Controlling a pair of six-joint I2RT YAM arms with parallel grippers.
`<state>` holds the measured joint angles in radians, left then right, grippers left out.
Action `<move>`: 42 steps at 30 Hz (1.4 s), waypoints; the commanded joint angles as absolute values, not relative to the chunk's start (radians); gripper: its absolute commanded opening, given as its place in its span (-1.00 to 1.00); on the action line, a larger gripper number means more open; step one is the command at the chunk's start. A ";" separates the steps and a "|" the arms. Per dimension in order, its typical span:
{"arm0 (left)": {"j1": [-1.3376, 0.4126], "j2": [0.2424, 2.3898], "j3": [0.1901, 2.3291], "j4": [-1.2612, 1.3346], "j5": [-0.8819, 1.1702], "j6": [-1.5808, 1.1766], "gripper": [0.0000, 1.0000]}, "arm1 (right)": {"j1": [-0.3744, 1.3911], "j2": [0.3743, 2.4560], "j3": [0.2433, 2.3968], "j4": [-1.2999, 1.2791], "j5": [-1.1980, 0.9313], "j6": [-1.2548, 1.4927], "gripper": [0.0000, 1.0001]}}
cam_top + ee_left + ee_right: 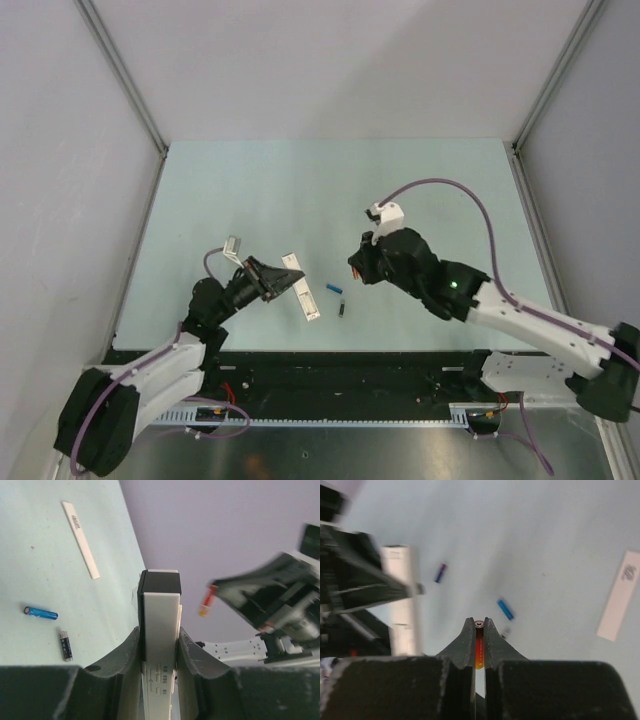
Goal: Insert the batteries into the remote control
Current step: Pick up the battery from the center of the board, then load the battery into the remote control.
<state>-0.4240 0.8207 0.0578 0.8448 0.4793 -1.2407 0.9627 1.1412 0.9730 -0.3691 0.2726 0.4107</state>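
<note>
The remote control (161, 615), a white bar with a black end block, is held roughly level between my left gripper's (159, 632) jaws, which are shut on its sides. In the top view it sits at the left gripper's (283, 277) tip. My right gripper (479, 625) is shut on a red battery (479, 647) that lies lengthwise between the fingers. This gripper (354, 270) hangs above the table, just right of the remote control (291, 263). On the table lie a blue battery (41, 612) and a black battery (66, 645). A blurred bluish battery (440, 572) lies further off.
A thin flat white strip (80, 539) with a dark printed patch lies on the pale green table (250, 190), hidden under the right gripper in the top view. Grey walls close in the table on the left, right and far sides.
</note>
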 commanded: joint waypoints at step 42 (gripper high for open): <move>-0.552 1.134 0.342 0.888 0.419 -1.385 -1.00 | 1.292 1.198 0.877 0.087 0.635 0.342 -1.00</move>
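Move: My right hand already holds the red battery. The open battery bay of the remote, pinched in my left hand, lies about 10 cm to its left, 5 cm back and 4 cm lower. The blue battery lies on the table 6 cm left and 4 cm ahead of my right hand, the dark battery 4 cm left and 1 cm back, both some 20 cm down. From my left hand the red battery is about 12 cm to the right, level fore-and-aft, 3 cm higher. I bring both hands together: my right carries the red battery about 7 cm left and some 3 cm back towards the remote's bay, rising about 6 cm and then sinking roughly half of that, its fingertips tilting up some 15 degrees. My left keeps the remote pinched and takes it right and forward under the battery, tipping its forward side down about 10 degrees. Both grips stay shut. ##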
